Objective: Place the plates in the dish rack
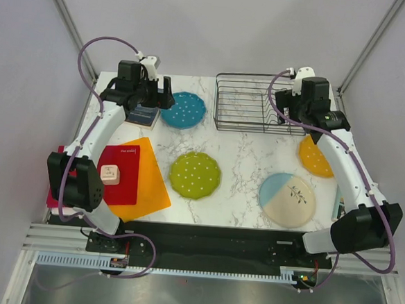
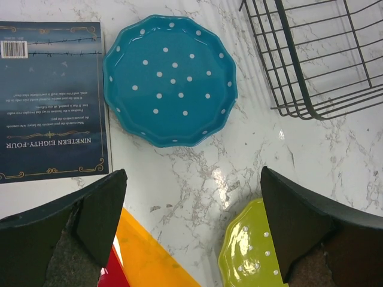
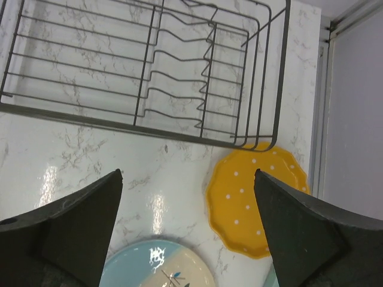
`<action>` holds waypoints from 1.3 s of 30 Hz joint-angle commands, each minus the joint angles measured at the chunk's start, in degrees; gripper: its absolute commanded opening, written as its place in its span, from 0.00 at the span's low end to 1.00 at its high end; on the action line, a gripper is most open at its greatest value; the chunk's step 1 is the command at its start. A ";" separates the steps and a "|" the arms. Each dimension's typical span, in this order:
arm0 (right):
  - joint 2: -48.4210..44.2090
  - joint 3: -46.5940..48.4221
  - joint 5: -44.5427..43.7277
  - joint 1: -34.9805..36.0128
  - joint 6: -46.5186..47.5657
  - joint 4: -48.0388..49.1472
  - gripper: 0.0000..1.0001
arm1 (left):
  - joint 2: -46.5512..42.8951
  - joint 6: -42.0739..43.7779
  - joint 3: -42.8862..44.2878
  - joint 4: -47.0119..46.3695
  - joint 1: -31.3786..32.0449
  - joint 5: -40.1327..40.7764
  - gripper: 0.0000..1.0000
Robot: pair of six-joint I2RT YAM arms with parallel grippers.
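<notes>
The teal plate [image 1: 184, 110] lies at the back left; it also shows in the left wrist view [image 2: 170, 81]. The lime-green plate [image 1: 194, 174] lies mid-table and shows in the left wrist view [image 2: 251, 251]. The orange plate [image 1: 316, 157] lies by the right edge and shows in the right wrist view [image 3: 254, 200]. The cream and blue plate [image 1: 287, 200] lies front right. The black dish rack [image 1: 251, 103] stands empty at the back. My left gripper [image 1: 157, 100] is open and empty beside the teal plate. My right gripper [image 1: 296, 110] is open and empty over the rack's right end.
A dark blue book [image 2: 51, 98] lies left of the teal plate. An orange sheet [image 1: 148, 179] and a red sheet [image 1: 117, 177] with a small pale block [image 1: 110, 175] lie at the front left. The right table edge [image 3: 320, 95] is close to the orange plate.
</notes>
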State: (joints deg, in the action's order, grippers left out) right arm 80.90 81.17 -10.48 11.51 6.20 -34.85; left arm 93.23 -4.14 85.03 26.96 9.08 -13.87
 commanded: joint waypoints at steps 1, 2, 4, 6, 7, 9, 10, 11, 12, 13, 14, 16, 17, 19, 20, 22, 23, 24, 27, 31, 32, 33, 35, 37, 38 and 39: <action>1.54 5.22 2.64 0.18 4.51 6.72 0.98 | -0.94 2.03 1.98 -0.33 0.15 0.24 1.00; 1.54 6.71 5.44 0.18 6.09 7.25 0.98 | -1.12 2.03 1.54 -0.42 0.15 0.85 1.00; 2.68 8.65 16.60 0.18 10.49 7.52 0.98 | -1.91 1.51 0.67 -0.33 0.15 1.82 1.00; 5.99 12.25 21.10 0.71 10.42 8.48 0.98 | -3.05 1.59 -0.48 -0.33 0.06 2.53 1.00; 7.93 13.92 21.46 1.23 7.89 8.57 0.97 | -4.45 1.51 -1.79 -0.33 0.06 2.44 1.00; 15.29 20.50 20.77 2.29 5.33 7.09 0.91 | -6.21 1.16 -3.46 -0.33 0.06 2.97 1.00; 17.95 23.05 20.94 2.47 2.88 6.03 0.88 | -6.83 0.54 -5.21 -0.42 0.06 2.97 1.00; 20.76 28.64 21.64 2.55 2.33 3.33 0.86 | -8.31 0.19 -6.10 -0.33 0.15 2.62 1.00; 26.44 31.66 22.60 2.64 1.63 1.82 0.79 | -9.02 -0.07 -7.85 -0.33 0.15 2.44 1.00; 29.02 34.47 23.91 2.90 0.49 0.59 0.78 | -9.73 -0.77 -8.56 -0.42 0.15 2.18 1.00; 31.14 37.98 24.45 3.17 0.22 -0.30 0.78 | -11.04 -0.87 -9.35 -0.50 0.15 1.92 1.00; 35.10 39.33 25.59 4.83 1.53 -0.31 0.77 | -12.10 -0.69 -11.29 -0.42 0.06 2.18 1.00; 36.68 40.12 26.21 5.54 1.97 -0.74 0.75 | -12.98 -0.52 -11.90 -0.42 0.06 2.44 1.00; 38.36 42.65 26.47 7.81 2.15 -2.06 0.74 | -13.86 0.01 -13.22 -0.42 0.06 3.23 1.00; 40.71 43.98 27.78 8.44 1.81 -4.41 0.73 | -14.13 0.27 -13.66 -0.33 0.06 3.49 1.00; 42.84 47.22 28.32 9.84 0.40 -6.01 0.73 | -15.18 0.63 -14.81 -0.42 0.06 3.93 1.00; 44.41 47.85 28.58 10.11 -1.43 -6.19 0.72 | -15.44 0.71 -15.24 -0.59 0.06 4.02 1.00; 45.12 48.55 28.67 10.37 -2.32 -6.11 0.72 | -15.62 0.80 -16.12 -0.68 0.06 4.20 1.00; 47.76 51.19 28.85 11.17 -5.57 -5.41 0.73 | -16.15 0.45 -17.79 -1.03 0.06 4.11 1.00; 49.26 51.90 28.33 12.83 -7.50 -4.09 0.72 | -16.42 -0.08 -19.11 -1.65 -0.03 3.59 1.00; 50.05 51.90 27.80 13.19 -7.69 -4.17 0.72 | -16.50 -0.25 -19.29 -1.82 0.06 3.41 1.00; 50.40 51.90 27.19 13.54 -7.86 -4.09 0.71 | -16.50 -0.51 -19.29 -1.82 0.06 3.24 1.00; 51.37 51.90 23.77 14.68 -8.22 -4.09 0.69 | -16.33 -0.78 -19.21 -1.82 0.06 2.97 1.00; 51.90 51.55 17.38 15.65 -10.49 -3.56 0.70 | -16.33 -0.96 -19.12 -1.91 0.06 2.88 1.00; 52.25 51.46 16.12 15.74 -11.29 -3.21 0.70 | -16.33 -1.04 -19.12 -1.74 0.06 2.97 1.00; 52.60 51.46 15.32 15.91 -11.73 -3.03 0.70 | -16.50 -1.22 -19.20 -1.74 0.06 3.06 1.00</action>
State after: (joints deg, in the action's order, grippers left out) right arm 131.35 131.09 12.47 25.85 -1.45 -39.51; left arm 78.46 -4.03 65.69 26.89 9.08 -10.61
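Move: The left side of the dish rack lies some 28 cm to the left of my right hand, 17 cm ahead and 20 cm below. The rack's middle is about 18 cm ahead and 9 cm left of that hand, and the blue dotted plate about 18 cm ahead and 43 cm left. From my left hand, the rack's left side is about 13 cm ahead and 20 cm right, and the blue plate 13 cm ahead and 5 cm right. I swing my empty right hand about 25 cm left and 12 cm forward over the rack, rising some 7 cm first, then dropping to end 8 cm lower, above its left rim. It turns about 30 degrees counter-clockwise, tips further down and partly closes. Meanwhile my left hand, still wide open, draws back about 8 cm from the blue plate, sinking 4 cm. ##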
